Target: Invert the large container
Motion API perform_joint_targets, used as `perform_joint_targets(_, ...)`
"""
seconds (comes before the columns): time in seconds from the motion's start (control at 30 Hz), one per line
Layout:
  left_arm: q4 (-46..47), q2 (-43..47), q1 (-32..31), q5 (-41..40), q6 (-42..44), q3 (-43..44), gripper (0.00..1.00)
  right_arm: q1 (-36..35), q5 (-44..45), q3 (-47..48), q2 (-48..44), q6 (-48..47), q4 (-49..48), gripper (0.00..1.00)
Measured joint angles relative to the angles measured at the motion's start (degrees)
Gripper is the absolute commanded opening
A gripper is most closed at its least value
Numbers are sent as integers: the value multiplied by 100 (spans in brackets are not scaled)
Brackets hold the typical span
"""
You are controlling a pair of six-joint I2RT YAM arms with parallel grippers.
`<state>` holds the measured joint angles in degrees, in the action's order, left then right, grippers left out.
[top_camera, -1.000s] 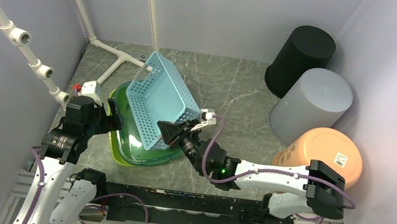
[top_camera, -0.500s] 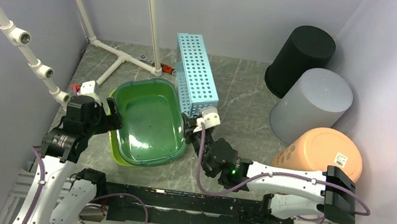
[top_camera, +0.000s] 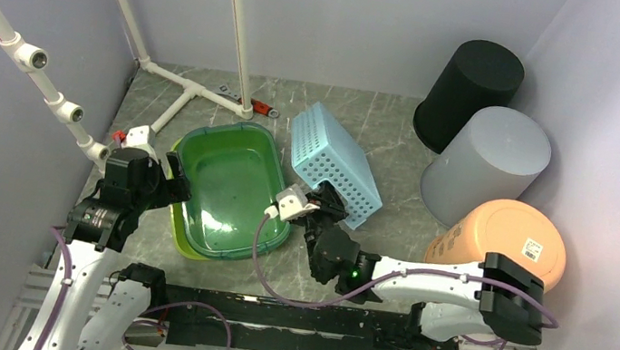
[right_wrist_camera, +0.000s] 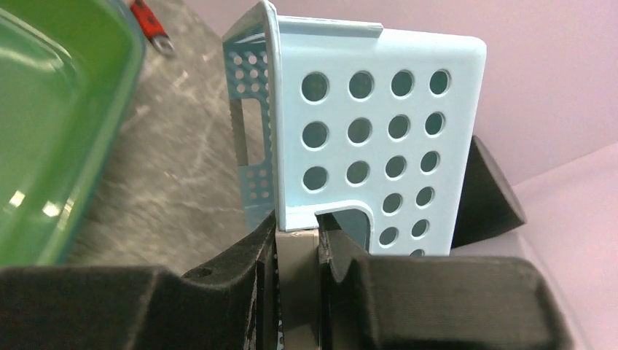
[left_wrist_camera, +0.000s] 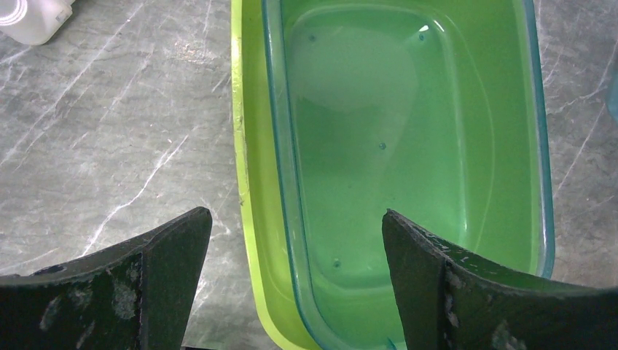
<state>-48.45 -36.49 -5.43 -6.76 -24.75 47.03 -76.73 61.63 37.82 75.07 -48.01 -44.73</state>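
Observation:
The large container is a light blue perforated basket [top_camera: 331,160] [right_wrist_camera: 364,131]. It is held tilted above the table just right of the green tub [top_camera: 193,136], its smooth underside turned up and away. My right gripper [top_camera: 320,206] [right_wrist_camera: 297,230] is shut on the basket's end wall, at the rim beside the handle cutout. My left gripper [top_camera: 173,176] [left_wrist_camera: 295,226] hangs open over the near left edge of the green tub [left_wrist_camera: 350,146]. Its jaws straddle the tub's rim without touching it. The tub sits nested in a lime tub [left_wrist_camera: 251,182].
Three upturned bins stand at the right: black [top_camera: 470,88], grey [top_camera: 486,163], orange [top_camera: 507,244]. A white pipe frame [top_camera: 199,91] runs along the back left, with a red-handled tool [top_camera: 260,110] beside it. Walls close in at the left, back and right.
The right gripper carried the blue basket out of the green tub, stood it on end, then swung it right above the table, turning it over. The left arm stayed put.

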Motion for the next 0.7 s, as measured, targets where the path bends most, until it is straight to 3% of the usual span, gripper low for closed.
perform_joint_targets(0.4,13,-4,0,11,2,0,92,564,101,-151,446,9,866,0)
perform_joint_targets(0.57,13,-4,0,46,2,0,92,640,-761,-140,437,872,2413,0)
perform_joint_targets(0.7,15,-4,2,52,2,0,92,643,-1576,-146,267,1419,3327,7)
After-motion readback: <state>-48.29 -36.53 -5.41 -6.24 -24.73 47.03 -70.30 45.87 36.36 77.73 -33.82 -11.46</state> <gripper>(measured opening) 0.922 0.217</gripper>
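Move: Ahead of the right hand, which still holds the blue basket by its end wall, the table spot for it lies about 9 cm forward, 2 cm right and 22 cm below. The green tub sits 24 cm to the hand's left and 3 cm farther out. The gray container stands 30 cm right and 10 cm forward, the orange container 35 cm right and about level with the hand. From the left hand that spot is 9 cm forward, 34 cm right. Lowering the tilted basket towards the table beside the green tub, the right hand sinks about 12 cm, faster in the second half, easing a little forward and to its right before drawing back. It keeps its pinch on the end wall, rolls some 20 degrees so that its left side drops, and tips nearly as much fingers-down. ##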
